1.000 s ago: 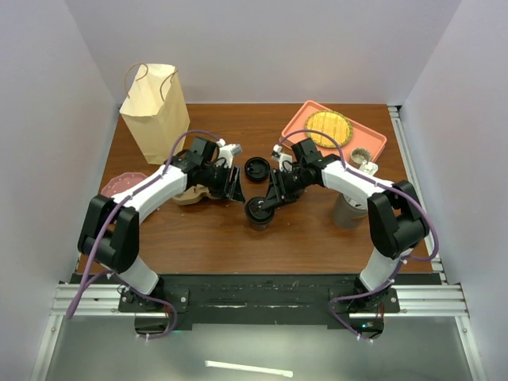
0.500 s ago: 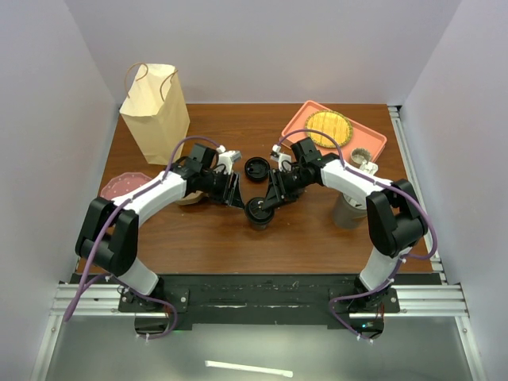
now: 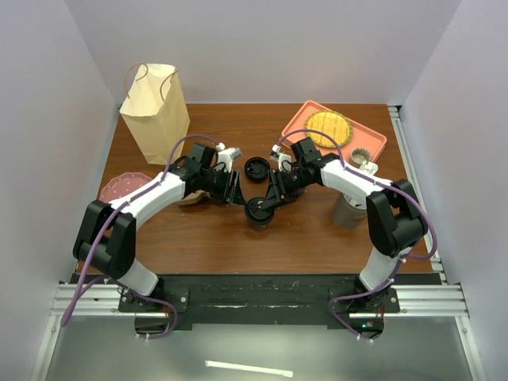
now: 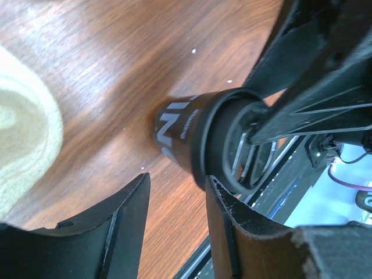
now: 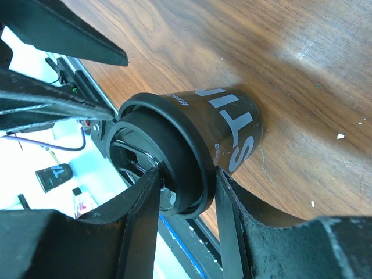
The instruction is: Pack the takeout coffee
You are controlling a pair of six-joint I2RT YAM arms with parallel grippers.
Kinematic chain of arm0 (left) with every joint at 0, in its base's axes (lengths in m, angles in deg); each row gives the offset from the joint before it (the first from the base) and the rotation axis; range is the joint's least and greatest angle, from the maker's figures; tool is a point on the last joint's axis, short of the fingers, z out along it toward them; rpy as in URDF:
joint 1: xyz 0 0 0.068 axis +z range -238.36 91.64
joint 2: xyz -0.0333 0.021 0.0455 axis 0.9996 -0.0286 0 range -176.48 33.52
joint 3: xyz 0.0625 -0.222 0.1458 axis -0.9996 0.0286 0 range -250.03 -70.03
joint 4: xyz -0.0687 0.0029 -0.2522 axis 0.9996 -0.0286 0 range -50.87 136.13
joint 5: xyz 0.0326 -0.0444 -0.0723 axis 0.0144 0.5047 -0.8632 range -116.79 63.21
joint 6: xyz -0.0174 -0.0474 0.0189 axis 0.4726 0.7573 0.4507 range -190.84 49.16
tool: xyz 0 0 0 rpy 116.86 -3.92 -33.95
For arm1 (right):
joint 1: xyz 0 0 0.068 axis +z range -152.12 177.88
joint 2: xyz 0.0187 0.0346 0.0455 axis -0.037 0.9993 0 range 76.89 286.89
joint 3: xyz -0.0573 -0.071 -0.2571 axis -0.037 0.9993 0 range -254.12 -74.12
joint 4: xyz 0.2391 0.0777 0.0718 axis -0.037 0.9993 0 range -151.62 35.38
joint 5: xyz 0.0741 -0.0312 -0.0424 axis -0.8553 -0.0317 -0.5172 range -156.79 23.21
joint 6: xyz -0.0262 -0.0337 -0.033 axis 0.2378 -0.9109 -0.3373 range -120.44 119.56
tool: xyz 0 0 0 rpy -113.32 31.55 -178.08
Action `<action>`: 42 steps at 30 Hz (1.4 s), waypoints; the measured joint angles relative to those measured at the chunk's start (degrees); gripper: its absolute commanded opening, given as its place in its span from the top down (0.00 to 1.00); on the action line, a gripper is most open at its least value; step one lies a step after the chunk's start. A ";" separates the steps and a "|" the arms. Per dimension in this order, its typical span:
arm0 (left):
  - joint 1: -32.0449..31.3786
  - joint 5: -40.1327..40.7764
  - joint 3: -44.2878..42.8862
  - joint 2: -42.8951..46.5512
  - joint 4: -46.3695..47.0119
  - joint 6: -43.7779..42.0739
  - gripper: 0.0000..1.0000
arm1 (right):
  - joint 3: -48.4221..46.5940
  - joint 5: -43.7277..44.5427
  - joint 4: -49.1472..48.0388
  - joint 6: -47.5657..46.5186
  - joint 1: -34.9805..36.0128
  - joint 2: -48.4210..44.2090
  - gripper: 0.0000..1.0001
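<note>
The takeout coffee (image 3: pixel 258 213), a small black paper cup with white lettering and a black lid, stands on the wooden table (image 3: pixel 302 238) between the arms. My right gripper (image 3: pixel 270 200) is shut on its lid: in the right wrist view one finger (image 5: pixel 142 203) lies across the lid's top and the other presses the rim's side, gripper (image 5: pixel 187 174), cup (image 5: pixel 232 122). My left gripper (image 3: pixel 236 190) stands open just left of the cup. In the left wrist view, with the gripper (image 4: pixel 177 181) over bare wood, one fingertip (image 4: pixel 224 215) is close to the lid (image 4: pixel 232 151).
A second black lid lies just behind. The tan pulp carrier (image 3: pixel 190 195) lies under my left arm. A paper bag (image 3: pixel 155 111) stands back left, a pink tray (image 3: pixel 373 141) back right, a grey cup (image 3: pixel 347 211) by my right arm, a pink plate (image 3: pixel 123 185) at left.
My left gripper has barely moved. The right gripper and the cup have stayed put.
</note>
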 measured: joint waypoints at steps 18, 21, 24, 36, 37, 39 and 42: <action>-0.63 -1.07 2.47 -0.07 3.89 2.38 0.70 | 0.72 -0.66 -0.96 0.22 -0.02 0.04 0.73; -0.85 -1.07 3.21 -0.04 4.87 3.58 0.77 | 1.70 -1.27 -2.47 0.66 -0.04 0.00 0.74; -1.20 -1.01 3.78 0.26 5.84 4.85 0.81 | 2.91 -2.21 -4.31 1.29 -0.35 -0.11 0.74; -3.28 3.50 3.72 -0.07 5.77 8.28 0.84 | 4.98 -4.11 -7.50 2.60 -1.05 -0.07 0.76; -3.34 3.82 3.63 -0.15 5.66 8.57 0.84 | 5.11 -4.09 -7.63 2.82 -1.05 -0.07 0.76; -3.52 4.72 3.61 -0.20 5.27 9.29 0.84 | 5.38 -4.09 -7.98 3.19 -1.09 -0.07 0.76; -4.17 6.21 3.54 -0.11 4.72 9.92 0.83 | 5.57 -4.15 -8.33 3.48 -1.09 -0.07 0.76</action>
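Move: The lidded coffee cup stands just off the left fingertips: the lid's middle is about 5 cm to their right, 2 cm back and 1 cm lower. From the right hand, which already pinches the rim, it is some 4 cm left and 1 cm back, at its height. The spare lid lies roughly 15 cm ahead of the left hand and 5 cm right, the cup carrier 10 cm ahead and 10 cm left, both some 9 cm below it. Bring the left gripper in against the near-left rim of the lid, easing it about 1.5 cm right, slightly back and, after a small lift, some 2 cm down while the fingers close from half open to nearly shut, pinching the rim. Keep the right pinch on the opposite side, letting that hand sink about 1 cm with its fingertips tilting up a little. ##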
